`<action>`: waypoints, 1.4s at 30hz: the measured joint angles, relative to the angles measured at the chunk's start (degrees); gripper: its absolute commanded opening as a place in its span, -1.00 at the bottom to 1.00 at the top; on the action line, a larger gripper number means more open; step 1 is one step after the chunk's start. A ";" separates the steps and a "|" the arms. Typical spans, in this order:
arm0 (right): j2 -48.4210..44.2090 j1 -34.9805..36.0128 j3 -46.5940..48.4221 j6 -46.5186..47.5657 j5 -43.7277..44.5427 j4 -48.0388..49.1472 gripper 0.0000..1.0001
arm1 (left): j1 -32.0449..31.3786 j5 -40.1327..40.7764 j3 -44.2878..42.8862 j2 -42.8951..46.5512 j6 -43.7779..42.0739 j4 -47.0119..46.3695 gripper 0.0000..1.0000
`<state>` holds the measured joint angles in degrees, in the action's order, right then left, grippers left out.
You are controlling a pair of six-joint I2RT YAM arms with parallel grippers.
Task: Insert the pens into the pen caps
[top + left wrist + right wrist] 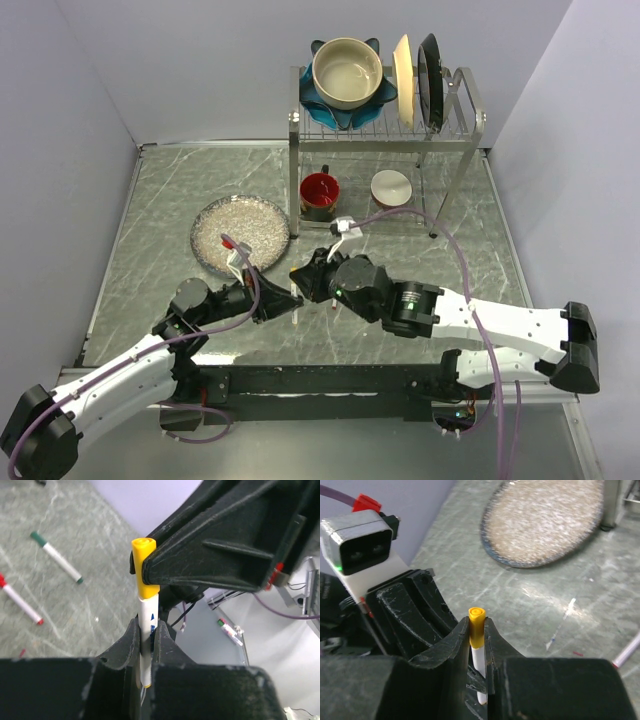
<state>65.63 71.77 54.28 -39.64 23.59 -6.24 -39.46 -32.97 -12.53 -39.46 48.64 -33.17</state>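
A white-barrelled pen (148, 625) with a yellow end stands between the fingers of my left gripper (147, 626), which is shut on its barrel. A yellow pen cap (144, 565) sits over the pen's upper end. My right gripper (477, 624) is shut on this yellow cap (476, 628), with the white barrel (479, 664) running down between its fingers. In the top view the left gripper (283, 297) and right gripper (301, 279) meet tip to tip at mid-table. A green pen (56, 557) and a red pen (20, 600) lie on the table beyond, each with coloured ends.
A speckled plate (240, 235) lies just behind the grippers, also seen as the plate (545, 520) in the right wrist view. A dish rack (470, 130) at the back holds a bowl and upright plates, with a red cup (320, 192) and a white bowl (390, 186) beneath.
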 measured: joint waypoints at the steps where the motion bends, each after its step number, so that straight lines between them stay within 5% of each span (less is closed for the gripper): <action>1: 0.79 0.90 0.35 -0.66 2.08 -0.87 -1.00 | 0.00 0.07 0.00 0.00 -0.17 1.01 -0.98; 8: 7.52 6.71 5.22 -6.27 15.87 -10.14 -0.99 | -0.22 0.33 -0.46 0.00 -2.84 8.52 -0.98; 15: 7.61 8.92 5.07 -6.97 19.87 -9.42 -0.29 | -0.46 -0.17 -1.97 0.79 -4.59 11.87 -0.98; 26: 0.57 10.84 2.97 -5.18 12.81 -3.52 0.19 | -0.20 -0.26 -4.94 6.08 -5.53 11.65 -0.98; 42: -2.60 9.55 8.00 3.39 11.80 -4.63 0.27 | -0.09 -4.85 -5.20 11.30 -7.37 11.93 -0.98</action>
<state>63.02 81.32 62.28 -36.25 35.40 -10.87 -39.55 -37.82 -17.74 -28.16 41.28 -21.23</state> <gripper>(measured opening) 0.634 0.082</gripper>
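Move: My left hand holds the pen upright, its yellow cap already on the top end about 5 cm above that hand, and my right fingers are shut on this cap. On the table some 20 cm below my left hand lie two loose pens: the red pen about 16 cm ahead and 10 cm to the right, the green pen roughly 16 cm ahead and 22 cm to the right. With my right fingers still pinching the yellow cap, I press it firmly down onto the pen, sinking about 3.5 cm with a slight clockwise turn while my left hand gives way some 3 cm beneath it. Then I open my right fingers, let go and draw that hand back and well up; my left hand keeps the pen, lifting it about 7 cm and tipping its top back towards me. ##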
